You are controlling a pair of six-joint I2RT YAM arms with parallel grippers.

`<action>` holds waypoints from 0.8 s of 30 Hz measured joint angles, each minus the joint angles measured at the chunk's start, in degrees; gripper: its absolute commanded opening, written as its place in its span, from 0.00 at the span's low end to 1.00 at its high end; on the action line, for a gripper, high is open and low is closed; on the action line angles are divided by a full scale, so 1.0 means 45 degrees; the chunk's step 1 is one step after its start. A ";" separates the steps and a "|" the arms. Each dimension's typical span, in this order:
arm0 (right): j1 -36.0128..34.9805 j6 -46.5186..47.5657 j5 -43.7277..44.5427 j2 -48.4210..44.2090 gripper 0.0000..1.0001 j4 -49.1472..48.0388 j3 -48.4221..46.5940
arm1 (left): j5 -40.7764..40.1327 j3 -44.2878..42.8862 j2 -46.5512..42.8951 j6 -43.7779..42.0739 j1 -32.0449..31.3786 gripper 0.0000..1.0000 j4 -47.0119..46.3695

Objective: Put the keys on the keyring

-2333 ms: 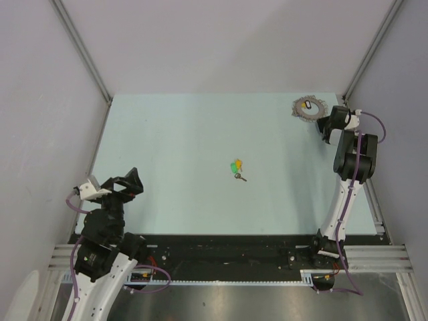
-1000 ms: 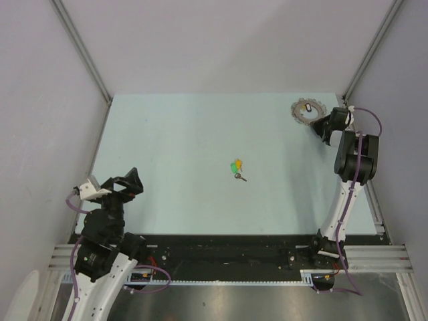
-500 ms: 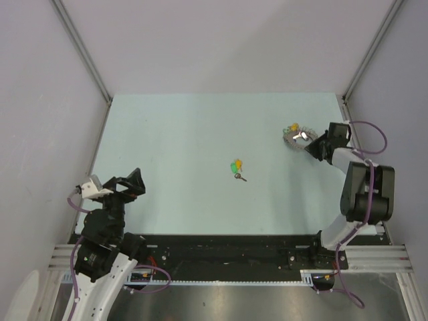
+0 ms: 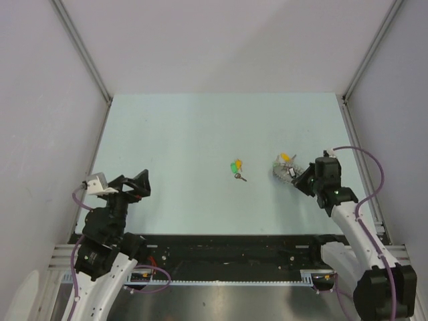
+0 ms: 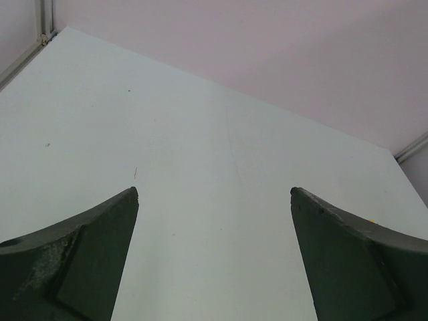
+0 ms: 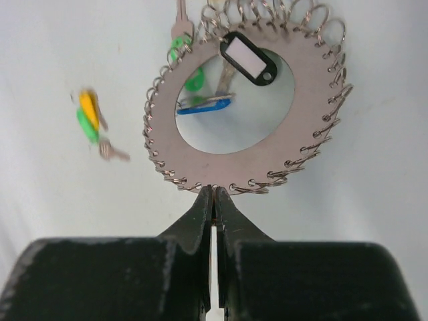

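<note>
The keys (image 4: 236, 167), a small cluster with green and yellow-orange heads, lie on the table near its middle; the right wrist view shows them (image 6: 89, 115) left of the ring. The keyring (image 4: 285, 168) is a flat grey ring edged with wire loops (image 6: 307, 103), bearing a black-and-white tag (image 6: 246, 59). Green and blue key heads hang behind its hole. My right gripper (image 4: 298, 178) is shut on the ring's near edge (image 6: 214, 190), holding it just right of the keys. My left gripper (image 4: 137, 184) stands open at the near left, nothing between its fingers (image 5: 214, 194).
The pale table (image 4: 180, 134) is bounded by grey walls and metal rails at the left and right edges. The right arm's purple cable (image 4: 374, 180) loops beside the right rail. The left wrist view shows mostly bare tabletop (image 5: 200, 134) and the back wall.
The right arm has swung the keyring from the far right corner down and left to just right of the keys. The left gripper has shifted slightly right and stays open.
</note>
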State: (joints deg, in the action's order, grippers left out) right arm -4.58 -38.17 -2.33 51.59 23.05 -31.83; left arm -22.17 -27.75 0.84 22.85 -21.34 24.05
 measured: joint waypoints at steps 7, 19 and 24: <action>-0.3988 -0.1282 0.0777 -0.1511 0.00 0.1758 0.1146 | 0.0374 0.0000 0.0073 0.0005 0.0000 1.00 0.0005; -1.0554 -0.3109 0.1273 0.2769 0.00 -0.0330 0.1234 | 0.0782 0.0000 0.1015 0.0000 0.0000 1.00 0.0005; -1.1667 -0.2550 0.0850 0.5688 0.00 -0.1894 -0.0486 | 0.1015 0.0000 0.1569 -0.0087 0.0005 1.00 0.0015</action>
State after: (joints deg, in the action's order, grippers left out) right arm -57.08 -49.65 1.50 77.19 14.52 -34.02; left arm -17.61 -27.75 7.90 22.46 -21.32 24.12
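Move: On the bare table near its front edge, around mid-width, lies the spot the right hand heads for: about 13 cm back, 22 cm left and 8 cm below. The held keyring is centred some 5 cm ahead and 4 cm left, slightly lower. The loose green and yellow keys lie about 10 cm ahead and 21 cm left, the silver key 6 cm ahead and 20 cm left, all 8 cm below. From the left hand the spot is roughly 6 cm back, 30 cm right, 24 cm below. Keeping its shut fingers on the keyring's rim, the right hand swings quickly some 20 cm left and 13 cm back while sinking about 8 cm. It turns about 40 degrees counter-clockwise and tips down; the last stretch is nearly level, leftward, on the robot's side of the loose keys. The open, empty left hand eases about 3 cm down, right and forward, tipping slightly down. ##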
